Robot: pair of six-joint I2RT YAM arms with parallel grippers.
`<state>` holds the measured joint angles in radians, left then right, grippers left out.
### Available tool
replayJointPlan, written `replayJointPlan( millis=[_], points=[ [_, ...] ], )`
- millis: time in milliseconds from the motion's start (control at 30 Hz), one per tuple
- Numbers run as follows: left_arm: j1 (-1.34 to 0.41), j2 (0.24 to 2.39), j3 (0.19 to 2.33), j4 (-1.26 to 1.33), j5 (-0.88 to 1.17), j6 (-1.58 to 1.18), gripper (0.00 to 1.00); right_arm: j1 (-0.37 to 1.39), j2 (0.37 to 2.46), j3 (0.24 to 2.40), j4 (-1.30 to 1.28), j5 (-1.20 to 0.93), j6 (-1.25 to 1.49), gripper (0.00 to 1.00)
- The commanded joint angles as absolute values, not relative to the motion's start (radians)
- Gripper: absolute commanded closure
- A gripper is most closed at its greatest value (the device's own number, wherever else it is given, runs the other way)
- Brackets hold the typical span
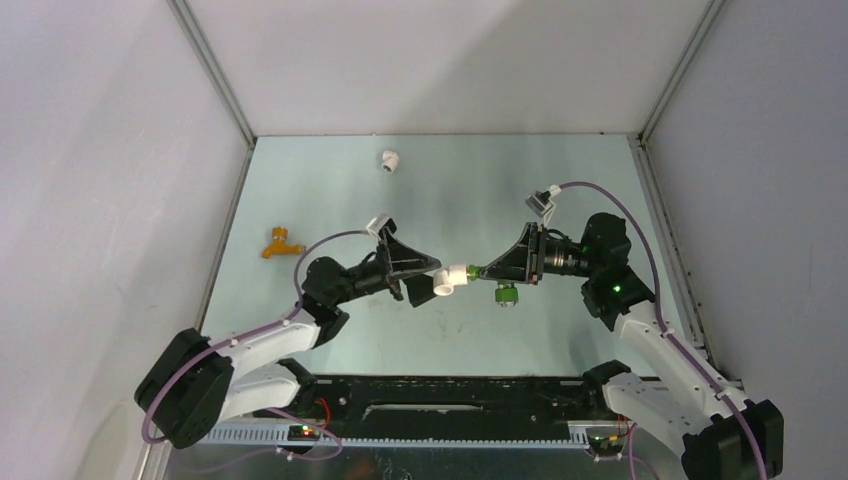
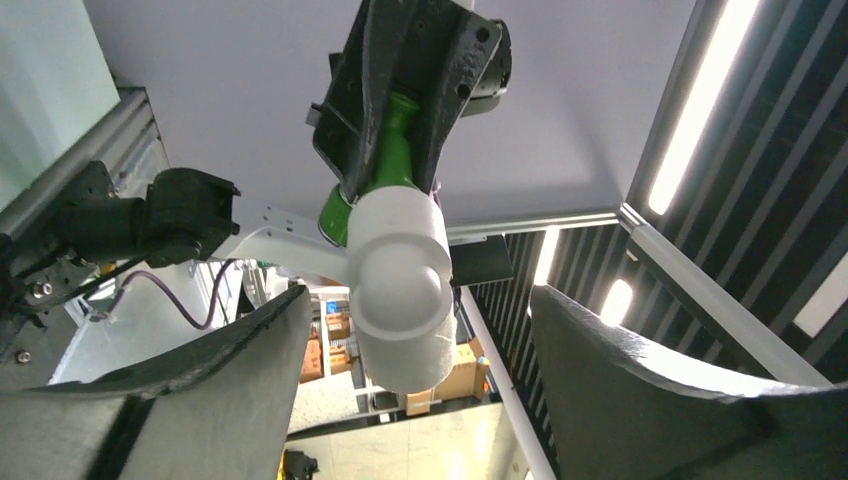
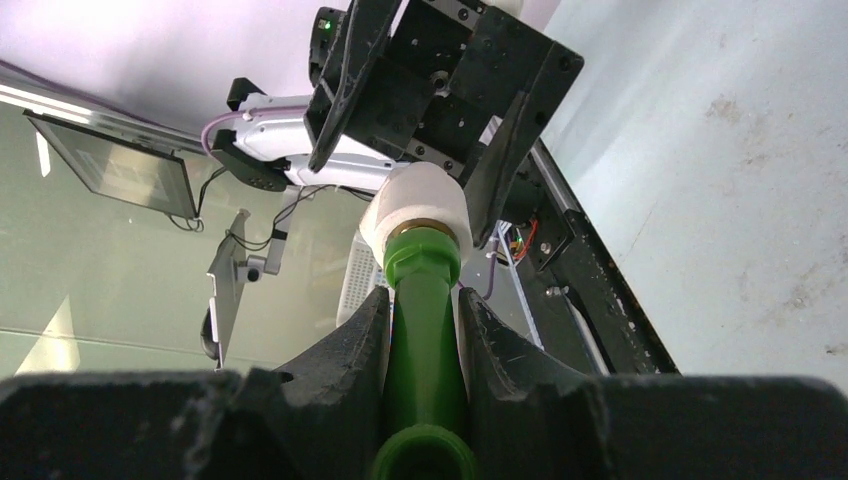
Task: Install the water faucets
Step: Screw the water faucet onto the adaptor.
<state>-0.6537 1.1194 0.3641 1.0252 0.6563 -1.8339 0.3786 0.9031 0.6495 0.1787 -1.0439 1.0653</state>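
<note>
My right gripper (image 1: 478,270) (image 3: 422,295) is shut on the green faucet (image 1: 503,294) (image 3: 425,340) and holds it level above the table. A white elbow fitting (image 1: 452,278) (image 3: 420,205) sits on the faucet's tip. My left gripper (image 1: 432,278) (image 2: 420,300) is open. Its fingers stand either side of that elbow (image 2: 400,270) with a gap on both sides. The green faucet also shows in the left wrist view (image 2: 395,150), inside the right gripper. The orange faucet (image 1: 280,243) lies on the table at the left.
A second white elbow fitting (image 1: 389,160) lies near the table's back edge. Grey enclosure walls stand on the left, right and back. A black rail (image 1: 450,400) runs along the near edge between the arm bases.
</note>
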Motion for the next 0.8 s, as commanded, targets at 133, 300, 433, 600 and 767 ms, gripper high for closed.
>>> replayJointPlan(
  millis=[133, 300, 433, 600, 767],
  points=[
    [-0.696, 1.113, 0.42, 1.026, 0.641, -1.812, 0.31, 0.391, 0.906, 0.661, 0.25, -1.026, 1.074, 1.0],
    [-0.698, 1.079, 0.441, 0.915, 0.65, -1.736, 0.43, 0.394, 0.908, 0.661, 0.257, -1.027, 1.078, 1.0],
    [-0.698, 1.054, 0.477, 0.785, 0.661, -1.642, 0.62, 0.399, 0.91, 0.661, 0.267, -1.028, 1.086, 1.0],
    [-0.698, 1.002, 0.568, 0.493, 0.646, -1.4, 0.86, 0.407, 0.91, 0.661, 0.266, -1.027, 1.087, 1.0],
    [-0.697, 0.946, 0.697, 0.11, 0.578, -1.054, 1.0, 0.422, 0.914, 0.661, 0.275, -1.03, 1.094, 1.0]
  ],
)
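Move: The white adaptor already sits on the mouth of the green faucet. Its elbow lies between the left hand's open fingers, the adaptor's middle some 2 cm to their right, about 1 cm back and level with them. The faucet's body is roughly 11 cm to the left hand's right and 1 cm back, its green knob about 13 cm right, 4 cm back and 3 cm lower. From the right hand, which holds the faucet, the adaptor is about 7 cm left and 1 cm back. The adaptor's elbow gets pinched by the left fingers, which first ease about 1 cm back and slide 1 cm right towards the faucet while closing. Once shut on it, they begin the screwing turn: the hand rolls some 15 degrees about the fingers' line, its forward side rising, while the fingertips tip down towards level and the hand lifts about 1 cm. The right hand keeps its grip on the faucet, all but still. ##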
